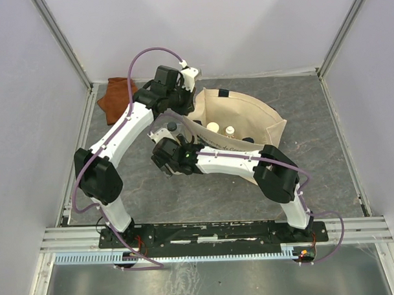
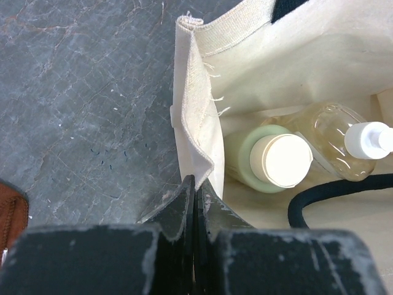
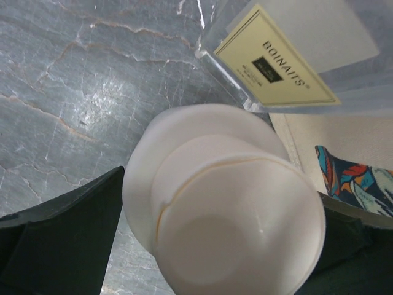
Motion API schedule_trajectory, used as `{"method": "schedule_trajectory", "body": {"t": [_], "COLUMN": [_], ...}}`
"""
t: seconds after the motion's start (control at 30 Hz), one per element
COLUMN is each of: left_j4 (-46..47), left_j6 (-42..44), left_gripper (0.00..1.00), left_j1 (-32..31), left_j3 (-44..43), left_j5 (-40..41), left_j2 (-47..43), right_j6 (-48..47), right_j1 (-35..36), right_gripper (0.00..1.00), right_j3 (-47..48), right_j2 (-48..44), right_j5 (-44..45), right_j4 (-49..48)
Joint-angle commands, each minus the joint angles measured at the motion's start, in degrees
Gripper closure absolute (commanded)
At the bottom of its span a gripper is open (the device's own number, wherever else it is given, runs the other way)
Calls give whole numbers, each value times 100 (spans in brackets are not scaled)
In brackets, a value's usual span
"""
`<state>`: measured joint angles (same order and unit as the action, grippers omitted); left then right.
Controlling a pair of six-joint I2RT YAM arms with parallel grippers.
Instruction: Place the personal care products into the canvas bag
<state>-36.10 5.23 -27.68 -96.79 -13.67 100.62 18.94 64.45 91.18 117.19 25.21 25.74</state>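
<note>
The canvas bag (image 1: 254, 123) stands open right of centre, its floral panel in the right wrist view (image 3: 356, 178). My left gripper (image 1: 186, 99) is shut on the bag's near-left rim (image 2: 195, 184). Inside the bag are the olive-green bottle (image 2: 270, 160) and the amber bottle (image 2: 334, 138), also seen from above as the green one (image 1: 212, 127) and the amber one (image 1: 229, 130). My right gripper (image 1: 164, 145) is open around the cream bottle (image 3: 227, 203), just left of the bag. The clear square bottle (image 3: 276, 55) with its dark cap (image 1: 172, 127) stands just beyond it.
A rust-brown folded cloth (image 1: 115, 97) lies at the back left, and its edge shows in the left wrist view (image 2: 12, 215). The bag's black handle strap (image 2: 331, 196) lies inside the bag. White walls and metal posts enclose the grey table (image 1: 327, 162).
</note>
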Motion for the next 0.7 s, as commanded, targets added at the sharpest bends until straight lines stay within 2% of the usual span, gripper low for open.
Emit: {"method": "schedule_trajectory", "body": {"t": [0.0, 0.27, 0.33, 0.5, 0.67], "left_j4": [164, 182, 177, 182, 198], "left_j6": [104, 109, 109, 91, 72], "left_gripper": [97, 97, 97, 97, 97], "left_j1": [77, 81, 85, 92, 94], "left_j3": [46, 67, 70, 88, 121], "left_j5": [-66, -65, -65, -73, -79], "left_j2": [-324, -337, -334, -339, -354], "right_j6": [-122, -150, -145, -127, -30], "right_j1": [7, 8, 7, 8, 9], "right_gripper": [0, 1, 3, 20, 52], "right_j3": [251, 186, 158, 58, -108], "right_j2": [-6, 82, 94, 34, -84], "right_j5": [314, 224, 175, -32, -127], "right_j4": [-451, -638, -644, -604, -509]}}
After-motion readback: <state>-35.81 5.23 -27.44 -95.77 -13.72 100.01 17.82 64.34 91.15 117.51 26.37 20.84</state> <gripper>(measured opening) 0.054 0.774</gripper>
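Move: The white bottle already stands between the right hand's open fingers, its middle about 1 cm ahead, 1 cm left and 2 cm below. The clear bottle is roughly 9 cm straight ahead of that hand; the canvas bag's middle is some 11 cm ahead and 19 cm right, both near hand height. From the left hand, which still pinches the bag's rim, the white bottle is about 15 cm back, 6 cm left and 16 cm lower. The right hand eases about 2 cm forward, left and up, then closes its fingers onto the white bottle. ##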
